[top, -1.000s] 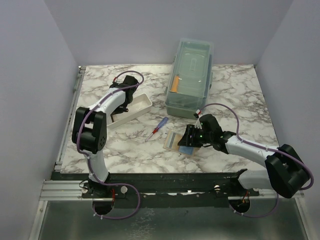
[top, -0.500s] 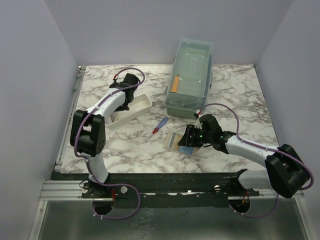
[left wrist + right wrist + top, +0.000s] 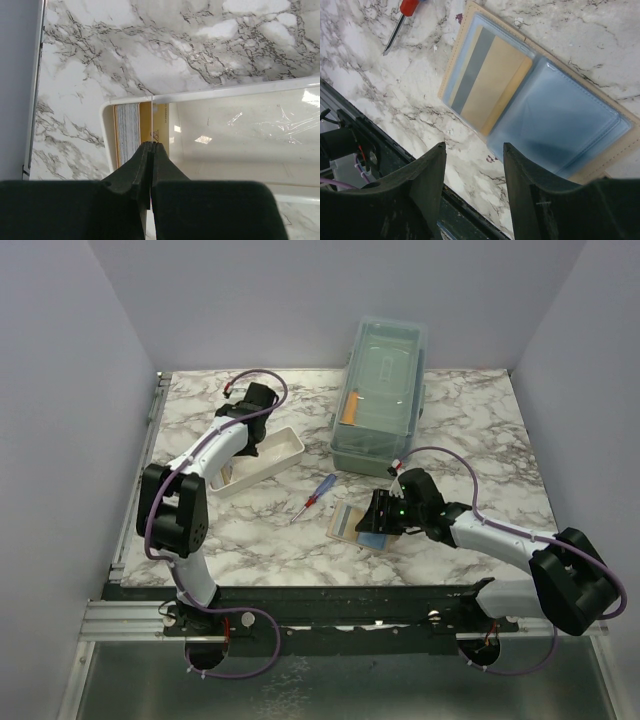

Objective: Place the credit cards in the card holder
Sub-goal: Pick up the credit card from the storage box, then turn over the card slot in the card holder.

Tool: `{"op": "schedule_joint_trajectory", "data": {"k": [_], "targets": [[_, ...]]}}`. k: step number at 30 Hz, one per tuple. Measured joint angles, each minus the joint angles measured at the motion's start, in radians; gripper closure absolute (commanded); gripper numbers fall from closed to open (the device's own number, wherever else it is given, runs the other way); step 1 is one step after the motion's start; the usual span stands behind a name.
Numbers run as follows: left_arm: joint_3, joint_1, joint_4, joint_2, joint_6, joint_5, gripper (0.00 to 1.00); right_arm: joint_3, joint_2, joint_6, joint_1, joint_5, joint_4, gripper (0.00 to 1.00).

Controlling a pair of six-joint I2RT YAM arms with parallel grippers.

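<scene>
My left gripper (image 3: 151,145) hangs over the left end of the white tray (image 3: 106,135) and is shut on a credit card (image 3: 151,112), seen edge-on as a thin upright line. More credit cards lie in that end of the tray, an orange-yellow one (image 3: 161,125) and a grey striped one (image 3: 128,132). The card holder (image 3: 615,125) lies open on the table, blue lining up, with a tan card (image 3: 490,82) in its left pocket. My right gripper (image 3: 474,147) stands open just above the holder's near edge, empty. In the top view the holder (image 3: 352,520) sits left of the right gripper (image 3: 385,512).
A red-and-blue-handled screwdriver (image 3: 315,495) lies between the tray (image 3: 290,448) and the holder. A large translucent lidded box (image 3: 382,390) stands at the back, with an orange stick (image 3: 350,408) inside. Walls enclose the table on the left, right and far sides.
The left gripper has closed fully and its wrist has shifted slightly toward the far side over the tray. The right arm has not moved.
</scene>
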Motion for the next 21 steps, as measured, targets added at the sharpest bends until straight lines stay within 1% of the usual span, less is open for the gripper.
{"op": "schedule_joint_trajectory", "data": {"k": [6, 13, 16, 21], "targets": [[0.006, 0.000, 0.010, -0.043, -0.005, 0.005, 1.00, 0.000, 0.000, 0.000, 0.000, -0.003, 0.000, 0.48], [0.054, 0.000, 0.017, -0.052, -0.014, 0.059, 1.00, 0.000, 0.000, 0.000, 0.000, -0.003, -0.001, 0.47], [0.074, 0.000, 0.016, -0.079, -0.021, 0.114, 1.00, 0.001, 0.000, -0.001, 0.000, -0.003, -0.004, 0.47], [0.122, 0.000, 0.020, -0.149, -0.037, 0.270, 1.00, 0.039, 0.000, -0.005, 0.000, -0.003, -0.037, 0.46]]}}
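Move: The gripped credit card is to go to the card holder, about 32 cm to the left hand's right, 15 cm back and 10 cm lower. The remaining card stack in the storage box lies about 8 cm below that hand, 1 cm back and 1 cm left; the storage box's middle is 9 cm right and 3 cm ahead. The screwdriver lies 23 cm right and 8 cm back. From the right hand, the card holder is 5 cm below, 1 cm ahead and 2 cm left. One credit card, already pinched edge-on between the left fingertips, is carried up away from the stack by about 8 cm. The lift starts nearly straight, then bends right across the storage box by some 5 cm, slightly forward and quickening, while the wrist rolls over 20 degrees to its right; the fingers keep their grip. ##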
